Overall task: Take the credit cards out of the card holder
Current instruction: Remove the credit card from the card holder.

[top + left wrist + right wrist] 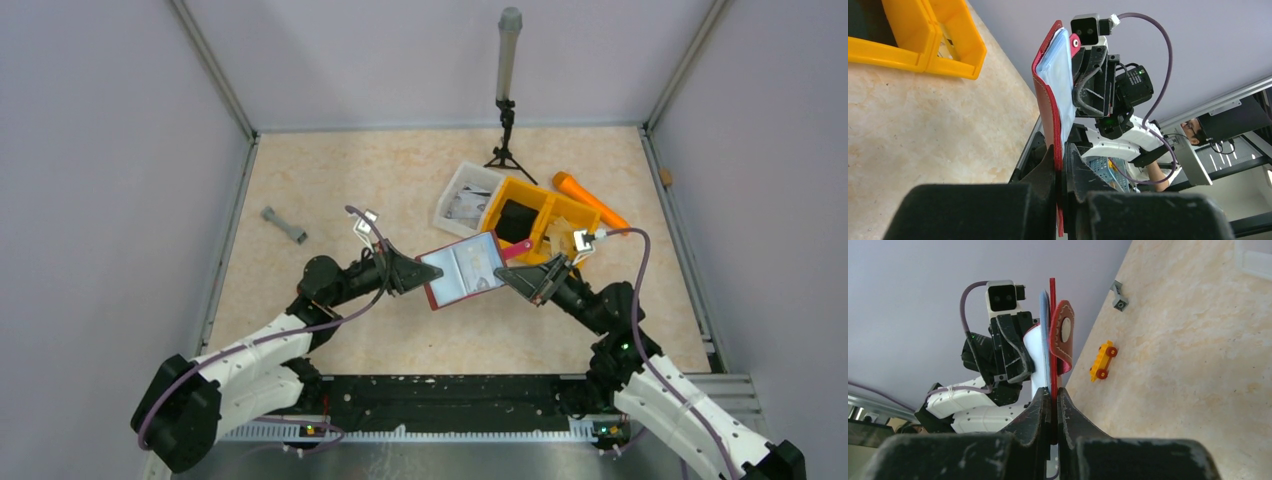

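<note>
The dark red card holder [462,270] hangs open above the table, held level between both arms. My left gripper [424,272] is shut on its left edge and my right gripper [506,276] is shut on its right edge. Pale blue plastic sleeves [474,264] lie on its inner face. The left wrist view has the holder [1047,100] edge-on between that gripper [1062,156], with a pale sleeve [1061,75] beside it. In the right wrist view the red edge [1052,330] runs up from that gripper [1053,396], and the snap tab [1063,335] curls to the right.
A yellow-orange divided bin [548,206] and a white tray [450,196] stand just behind the holder. An orange stick [590,200] lies at the bin's right. A grey dumbbell piece [284,225] lies at the left, a small tripod [507,110] at the back. A yellow toy car [1103,360] sits under my left arm.
</note>
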`<state>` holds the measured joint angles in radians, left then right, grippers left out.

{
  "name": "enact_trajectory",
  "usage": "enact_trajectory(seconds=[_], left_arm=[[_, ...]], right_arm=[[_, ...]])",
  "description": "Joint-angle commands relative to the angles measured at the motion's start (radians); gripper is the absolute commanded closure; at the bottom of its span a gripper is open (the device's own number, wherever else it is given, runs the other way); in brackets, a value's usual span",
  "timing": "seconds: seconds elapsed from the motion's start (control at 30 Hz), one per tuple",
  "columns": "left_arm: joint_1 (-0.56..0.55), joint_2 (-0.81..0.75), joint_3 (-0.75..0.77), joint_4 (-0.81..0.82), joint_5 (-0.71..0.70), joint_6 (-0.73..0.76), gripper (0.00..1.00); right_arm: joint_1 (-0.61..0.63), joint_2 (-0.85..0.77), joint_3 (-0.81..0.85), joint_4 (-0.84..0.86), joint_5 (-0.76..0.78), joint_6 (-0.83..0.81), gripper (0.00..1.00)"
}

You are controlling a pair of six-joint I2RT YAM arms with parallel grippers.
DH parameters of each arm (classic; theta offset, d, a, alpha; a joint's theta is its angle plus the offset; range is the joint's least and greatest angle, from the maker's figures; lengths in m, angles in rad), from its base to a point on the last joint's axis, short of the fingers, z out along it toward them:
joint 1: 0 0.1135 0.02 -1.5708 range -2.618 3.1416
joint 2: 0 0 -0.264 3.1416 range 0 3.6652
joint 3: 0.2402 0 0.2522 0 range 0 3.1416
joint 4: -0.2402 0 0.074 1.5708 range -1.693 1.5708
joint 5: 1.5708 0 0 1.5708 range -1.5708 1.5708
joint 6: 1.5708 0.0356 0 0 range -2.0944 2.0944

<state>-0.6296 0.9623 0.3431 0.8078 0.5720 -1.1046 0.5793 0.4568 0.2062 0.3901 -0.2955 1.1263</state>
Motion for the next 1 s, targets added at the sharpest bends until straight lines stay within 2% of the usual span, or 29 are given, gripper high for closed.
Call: enact_trajectory(seconds=[0.0, 0.33, 0.53, 0.67, 0.8, 0.83, 0.9, 0.97], left_arm=[[0.002, 0.021, 0.046, 0.026, 0.028, 0.021, 1.00], [0.002, 0.150, 0.088, 0.079, 0.080, 0.008, 1.00], [0.000, 0.182, 0.097, 0.141, 0.089, -0.020, 1.00], [-0.005, 0.193, 0.100, 0.148, 0.087, -0.020, 1.00], [-0.008, 0.191, 0.100, 0.171, 0.090, -0.039, 1.00], [-0.008, 0.188, 0.100, 0.171, 0.090, -0.041, 1.00], [-0.008, 0.180, 0.099, 0.168, 0.091, -0.041, 1.00], [-0.007, 0.171, 0.099, 0.160, 0.091, -0.041, 1.00]], right_arm=[[-0.004, -0.019, 0.053, 0.041, -0.014, -0.015, 1.00], [-0.004, 0.062, 0.048, 0.200, -0.169, 0.037, 1.00], [-0.004, 0.025, 0.068, 0.083, -0.134, -0.014, 1.00], [-0.004, 0.015, 0.042, 0.141, -0.137, 0.009, 1.00], [-0.004, 0.019, 0.087, -0.009, -0.108, -0.080, 1.00], [-0.004, 0.020, 0.097, -0.044, -0.094, -0.101, 0.96], [-0.004, 0.016, 0.100, -0.069, -0.077, -0.124, 0.75], [-0.004, 0.014, 0.086, -0.044, -0.081, -0.118, 0.64]])
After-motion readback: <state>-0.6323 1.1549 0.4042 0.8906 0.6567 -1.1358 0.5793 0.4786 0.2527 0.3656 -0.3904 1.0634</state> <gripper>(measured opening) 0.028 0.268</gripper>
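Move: The open card holder, cards still in its clear sleeves, hangs between my two pinched hands. Its middle is about 6 cm to the right of my left hand and, from my right hand, some 6 cm to the left, roughly level with both. The strap with the snap sticks out about 4 cm ahead of my right hand and 4 cm to its right. The yellow tray lies roughly 20 cm ahead of that hand, 7 cm to its right and 20 cm lower. Keeping its pinch on the holder's left edge, my left hand sinks about 2.5 cm while easing 2 cm right towards my right hand, then comes back up about 1 cm. My right hand, still shut on the right edge at first, draws back nearly 2 cm with a slight rise and drift left, turning a few degrees counter-clockwise; at the very end it edges forward again and its fingers start to part around the edge. ##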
